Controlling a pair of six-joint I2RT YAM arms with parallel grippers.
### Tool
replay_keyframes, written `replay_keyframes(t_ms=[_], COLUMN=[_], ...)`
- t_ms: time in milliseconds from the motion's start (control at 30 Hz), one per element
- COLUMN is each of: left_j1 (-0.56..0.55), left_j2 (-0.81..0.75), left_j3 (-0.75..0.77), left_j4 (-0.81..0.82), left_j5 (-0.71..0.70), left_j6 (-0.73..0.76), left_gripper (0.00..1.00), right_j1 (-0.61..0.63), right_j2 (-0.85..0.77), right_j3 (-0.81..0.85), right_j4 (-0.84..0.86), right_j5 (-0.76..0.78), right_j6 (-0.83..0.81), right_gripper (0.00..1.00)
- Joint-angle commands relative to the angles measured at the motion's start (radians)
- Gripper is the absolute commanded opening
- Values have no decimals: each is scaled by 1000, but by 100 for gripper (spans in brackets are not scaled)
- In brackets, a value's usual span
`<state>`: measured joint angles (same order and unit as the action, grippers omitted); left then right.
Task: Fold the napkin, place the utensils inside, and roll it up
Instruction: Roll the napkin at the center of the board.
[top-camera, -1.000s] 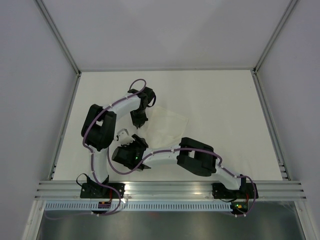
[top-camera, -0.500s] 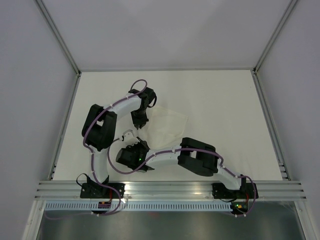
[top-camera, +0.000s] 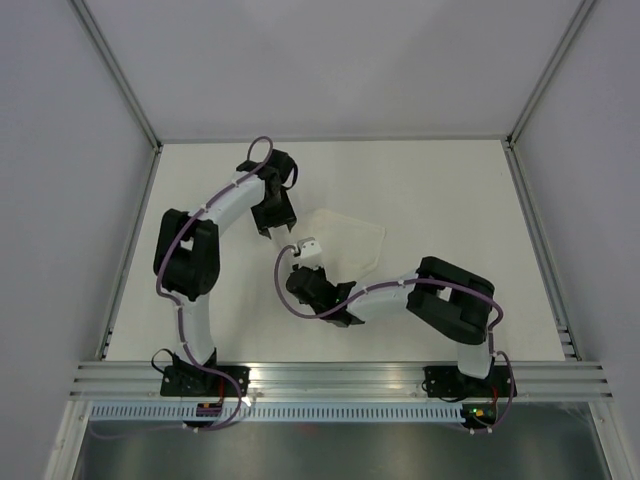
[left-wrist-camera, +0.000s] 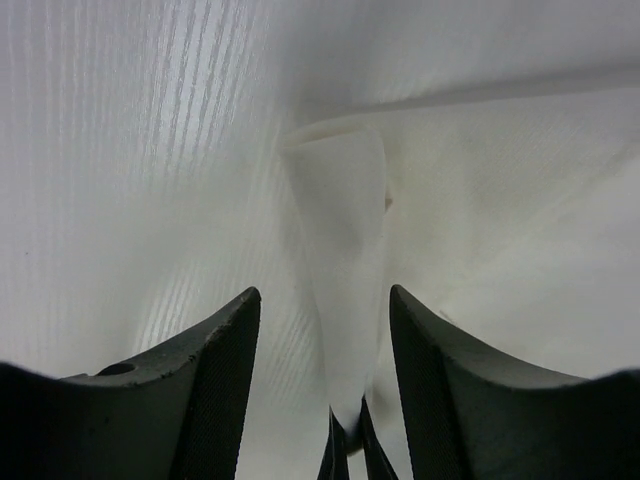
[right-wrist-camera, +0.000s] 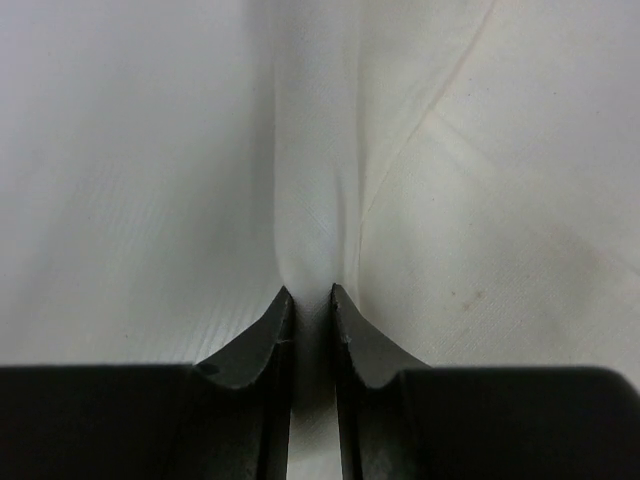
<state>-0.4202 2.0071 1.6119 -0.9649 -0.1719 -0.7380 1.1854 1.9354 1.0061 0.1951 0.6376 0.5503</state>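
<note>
The white napkin (top-camera: 350, 238) lies folded in the middle of the table. My right gripper (top-camera: 304, 258) sits at its near left edge. In the right wrist view that gripper (right-wrist-camera: 310, 289) is shut on a raised ridge of the napkin (right-wrist-camera: 310, 180). My left gripper (top-camera: 278, 222) is just left of the napkin. Its jaws (left-wrist-camera: 324, 292) stand open around a narrow upright fold of the napkin (left-wrist-camera: 340, 200) with a gap on each side. A thin dark forked piece (left-wrist-camera: 347, 455) shows at the fold's lower end; I cannot tell if it is the utensils.
The metal frame rails (top-camera: 340, 378) run along the near edge, with both arm bases on them. Grey walls (top-camera: 60, 200) close in the left, right and back. Both forearms angle in toward the napkin's left side and lie close to each other.
The right arm swung right and forward and its gripper closed on the napkin's left edge. The left gripper opened and rose a little. The napkin shifted slightly right.
</note>
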Motion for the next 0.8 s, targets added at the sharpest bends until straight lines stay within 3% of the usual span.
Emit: replay_keyframes(t_ms=[0, 167, 367, 567, 767], left_j1=[55, 121, 150, 156, 164], left_j2=[-91, -175, -315, -452, -472], left_j3=[23, -27, -289, -657, -829], left_j4=[76, 172, 426, 746, 984], left_j5=[100, 205, 324, 394, 457], left_j6=[32, 23, -43, -126, -155], left_gripper=[61, 62, 61, 58, 58], right_j1=[-47, -124, -211, -302, -369], right_j2=[-3, -23, 3, 60, 140], right_j3=[-72, -171, -271, -362, -422], right_j4=[61, 199, 364, 538, 687], right_j5=[-240, -450, -633, -800, -920], right_j6=[65, 137, 227, 356, 467], right_gripper=[2, 1, 1, 0, 0])
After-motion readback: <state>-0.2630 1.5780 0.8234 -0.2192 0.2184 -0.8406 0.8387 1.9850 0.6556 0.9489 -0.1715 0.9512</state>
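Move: The left hand is open above the far end of the napkin's roll; the roll's middle lies about 6 cm back from it, 2 cm right and 4 cm lower. The right hand already pinches the near part, with that middle about 6 cm ahead and 2 cm left. The still flat sheet, which the roll is to be turned onto, centres roughly 8 cm ahead and 9 cm right of the right hand. The right fingers keep their pinch on the near part of the roll, turning it almost in place by some 50 degrees, top over to the right, and swinging to point mostly left. The open left hand arcs up about 5 cm and slightly forward, then back and down beside the roll's left side, fingertips tilting some 30 degrees in towards it, without closing. ##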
